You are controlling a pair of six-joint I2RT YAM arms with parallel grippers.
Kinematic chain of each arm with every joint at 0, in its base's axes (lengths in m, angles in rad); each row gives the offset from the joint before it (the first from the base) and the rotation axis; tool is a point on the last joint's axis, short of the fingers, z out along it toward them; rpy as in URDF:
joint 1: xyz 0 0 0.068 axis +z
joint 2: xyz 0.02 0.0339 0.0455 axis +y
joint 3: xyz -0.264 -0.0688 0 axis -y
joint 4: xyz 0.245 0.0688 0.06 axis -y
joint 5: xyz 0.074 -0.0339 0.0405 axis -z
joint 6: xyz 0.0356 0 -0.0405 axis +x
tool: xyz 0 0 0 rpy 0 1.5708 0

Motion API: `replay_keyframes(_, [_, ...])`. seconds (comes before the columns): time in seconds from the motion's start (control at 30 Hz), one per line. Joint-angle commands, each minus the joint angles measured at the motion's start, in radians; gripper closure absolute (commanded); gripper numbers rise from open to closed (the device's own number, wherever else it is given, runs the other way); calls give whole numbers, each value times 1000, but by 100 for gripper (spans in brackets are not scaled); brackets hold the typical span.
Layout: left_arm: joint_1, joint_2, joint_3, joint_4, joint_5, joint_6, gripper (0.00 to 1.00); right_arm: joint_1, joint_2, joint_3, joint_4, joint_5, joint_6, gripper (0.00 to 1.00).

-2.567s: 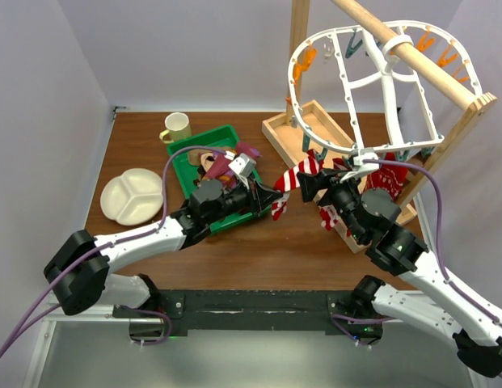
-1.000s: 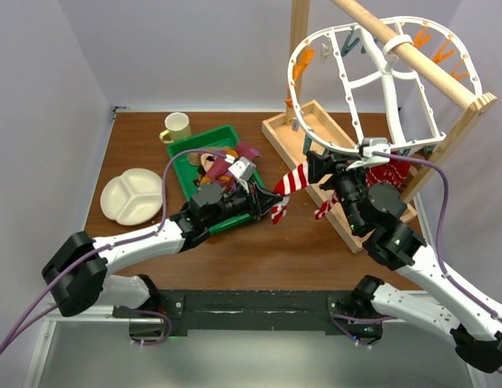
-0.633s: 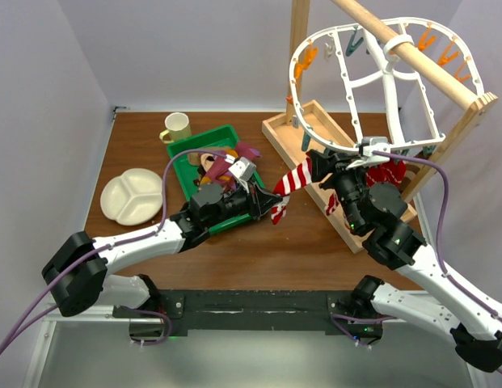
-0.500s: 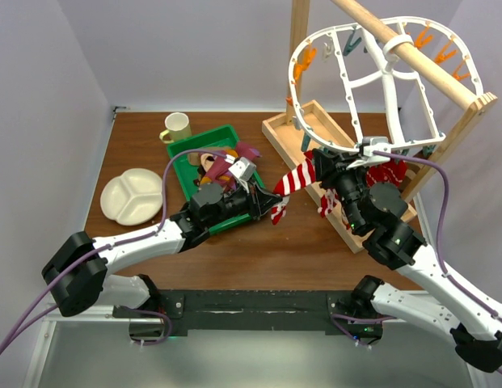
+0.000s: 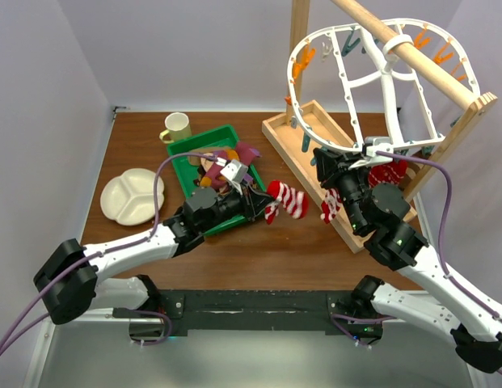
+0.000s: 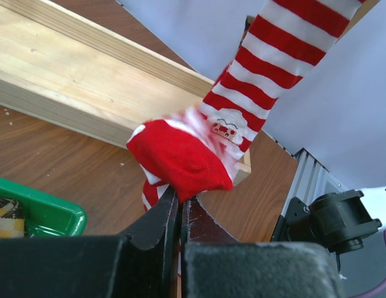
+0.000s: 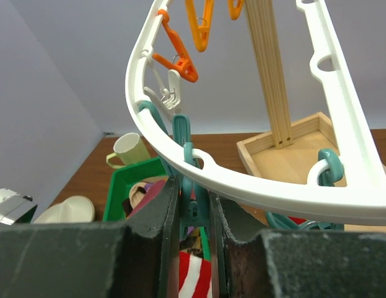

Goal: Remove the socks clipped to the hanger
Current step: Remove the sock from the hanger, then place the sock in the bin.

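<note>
The white oval hanger point(image 5: 345, 89) hangs from the wooden rail at the right. My right gripper point(image 5: 322, 158) reaches up under its near rim point(image 7: 273, 195) and is shut on a teal clip point(image 7: 194, 205), the jaws pressing both sides of it. A red-and-white striped sock point(image 5: 289, 198) droops over the table, free of the hanger. My left gripper point(image 5: 263, 206) is shut on its red toe point(image 6: 186, 158). Another striped sock point(image 5: 330, 206) and a red sock point(image 5: 388, 172) hang below the hanger beside my right arm.
A green tray point(image 5: 179, 174) holding several socks sits behind my left arm. A pale cup point(image 5: 178, 127) and a white divided plate point(image 5: 131, 196) lie to the left. The stand's wooden base box point(image 5: 291, 137) sits under the hanger. Orange clips point(image 7: 180, 65) dangle from the rim.
My right gripper closed on the teal clip. The striped sock came off the hanger and dropped, now hanging only from my left gripper, which drew back a little to the left.
</note>
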Motion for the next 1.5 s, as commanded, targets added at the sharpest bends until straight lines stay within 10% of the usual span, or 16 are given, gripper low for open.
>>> replay_keyframes(0.0, [-4, -63, -13, 30, -91, -1, 100, -2, -4, 50, 36, 7, 17, 100])
replay_keyframes(0.47, [190, -10, 182, -219, -383, -27, 100, 0, 10, 53, 42, -24, 28, 100])
replay_keyframes(0.97, [343, 213, -50, -250, -521, -266, 100, 0, 39, 65, 53, -64, 33, 100])
replay_keyframes(1.47, [346, 44, -65, -340, -637, -296, 92, 0, 46, 71, 44, -64, 28, 100])
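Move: Over the open table short of the green tray, the left hand already holds the loose red-and-white striped sock; the tray's middle is about 19 cm ahead, 17 cm to its left and 21 cm below. From this hand, the mug stands some 36 cm ahead and 33 cm left, the white plate about 12 cm ahead and 44 cm left, the wooden box's middle roughly 24 cm ahead and 20 cm right. From the right hand, at the hanger, the tray lies about 21 cm ahead, 25 cm left and 37 cm down. Swinging the held sock left and forward with a slight rise, the left hand heads over the green tray, then sinks nearly 20 cm towards the sock pile while still drifting left, and finally lifts about 2 cm. The wrist turns some 55 degrees counter-clockwise and tips the fingers down; they stay shut on the sock. The right fingers keep their hold on a teal clip at the hanger's rim. ##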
